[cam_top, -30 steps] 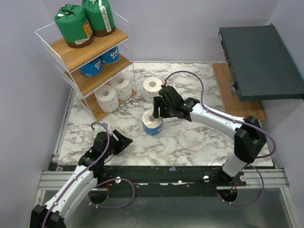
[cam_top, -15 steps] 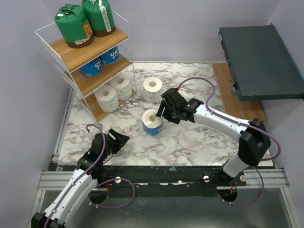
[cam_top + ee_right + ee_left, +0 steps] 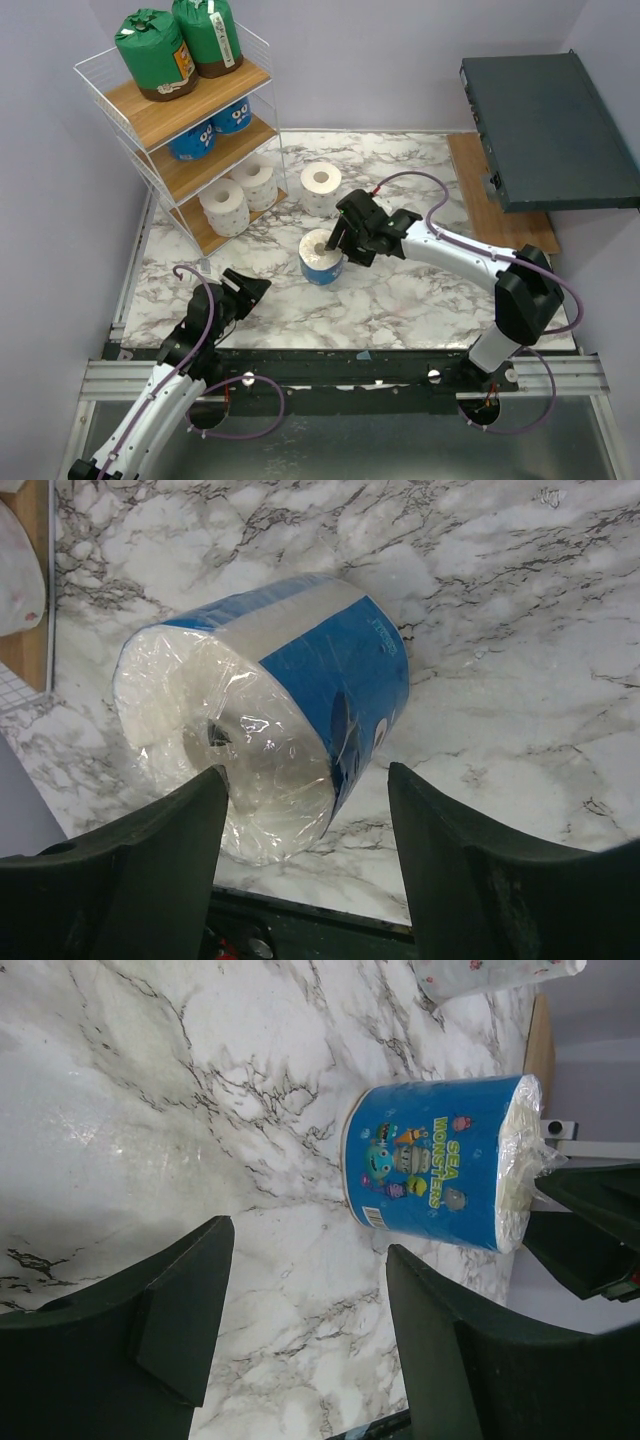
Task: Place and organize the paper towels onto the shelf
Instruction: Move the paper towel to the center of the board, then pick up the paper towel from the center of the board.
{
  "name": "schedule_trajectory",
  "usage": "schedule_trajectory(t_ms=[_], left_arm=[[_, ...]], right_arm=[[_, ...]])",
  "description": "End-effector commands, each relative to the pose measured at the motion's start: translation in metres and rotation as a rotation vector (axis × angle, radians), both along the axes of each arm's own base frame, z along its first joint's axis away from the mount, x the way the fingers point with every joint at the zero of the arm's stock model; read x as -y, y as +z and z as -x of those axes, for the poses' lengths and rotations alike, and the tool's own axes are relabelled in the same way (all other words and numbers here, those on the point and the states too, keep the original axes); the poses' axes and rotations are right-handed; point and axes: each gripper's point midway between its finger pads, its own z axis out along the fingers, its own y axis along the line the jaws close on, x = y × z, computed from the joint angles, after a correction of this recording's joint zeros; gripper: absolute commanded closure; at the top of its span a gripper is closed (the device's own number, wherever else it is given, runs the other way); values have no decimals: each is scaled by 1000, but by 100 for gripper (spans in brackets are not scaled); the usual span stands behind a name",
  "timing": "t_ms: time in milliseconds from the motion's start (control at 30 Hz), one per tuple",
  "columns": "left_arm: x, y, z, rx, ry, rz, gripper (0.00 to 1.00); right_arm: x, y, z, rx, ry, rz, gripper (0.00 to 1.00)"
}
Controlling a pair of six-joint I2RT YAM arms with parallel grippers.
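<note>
A blue-printed wrapped roll of the paper towels (image 3: 321,258) (image 3: 270,715) (image 3: 435,1160) stands upright in the middle of the marble table. My right gripper (image 3: 338,238) (image 3: 305,780) hovers open just to its right, near the roll's top rim, and holds nothing. At the front left my left gripper (image 3: 256,288) (image 3: 305,1255) is open and empty, well short of that roll and pointing at it. A plain white roll (image 3: 320,187) stands further back. The shelf (image 3: 200,120) at the back left carries two green rolls (image 3: 155,55) on top, blue ones (image 3: 195,142) in the middle and white ones (image 3: 225,205) on the bottom board.
A dark grey flat box (image 3: 545,120) overhangs the back right corner, above a wooden board (image 3: 490,190). The shelf's bottom board (image 3: 25,590) shows at the top left of the right wrist view. Walls close in on the left and the back.
My right gripper has come down a little toward the top of the blue roll. The left arm has risen slightly. The roll has stayed put.
</note>
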Motion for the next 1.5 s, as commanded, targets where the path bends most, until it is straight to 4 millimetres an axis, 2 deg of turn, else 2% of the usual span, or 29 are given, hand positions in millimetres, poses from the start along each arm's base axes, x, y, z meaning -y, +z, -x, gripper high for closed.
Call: schedule_trajectory(t_ms=[0,333,500,600,733,933,1133,1467], left_arm=[[-10,-38,15,-117,21,-54,35],[-6,-43,15,-124,6,-46,35],[-6,-44,15,-126,1,-49,35],[-6,-44,15,-121,0,-46,35],[-6,-43,16,-117,1,-46,35],[-7,-42,15,-115,6,-46,35],[-7,-42,16,-123,7,-44,35],[-11,-27,15,-103,16,-63,35]], right_arm=[[-7,-14,6,-39,8,2,32],[-15,-31,7,-51,54,42,38],[-13,-38,6,-57,62,69,49],[-12,-35,6,-52,64,78,56],[-13,-8,2,9,88,57,62],[-21,65,-17,148,131,31,63],[-42,123,-40,256,173,5,63],[-102,170,-72,317,229,-131,65]])
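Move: The blue-wrapped paper towel stands with its middle about 5 cm left of the open right hand, 1 cm nearer the base and 6 cm lower. Beyond it a floral roll stands on the table, 16 cm ahead of the hand and 6 cm left; another, on the shelf's bottom board, is roughly 14 cm ahead and 22 cm left. From the left hand the paper towel lies some 15 cm right, 6 cm ahead and 2 cm lower. The right hand dips, pinches the paper towel's right rim, lifts it about 19 cm and forward-left towards the shelf. ##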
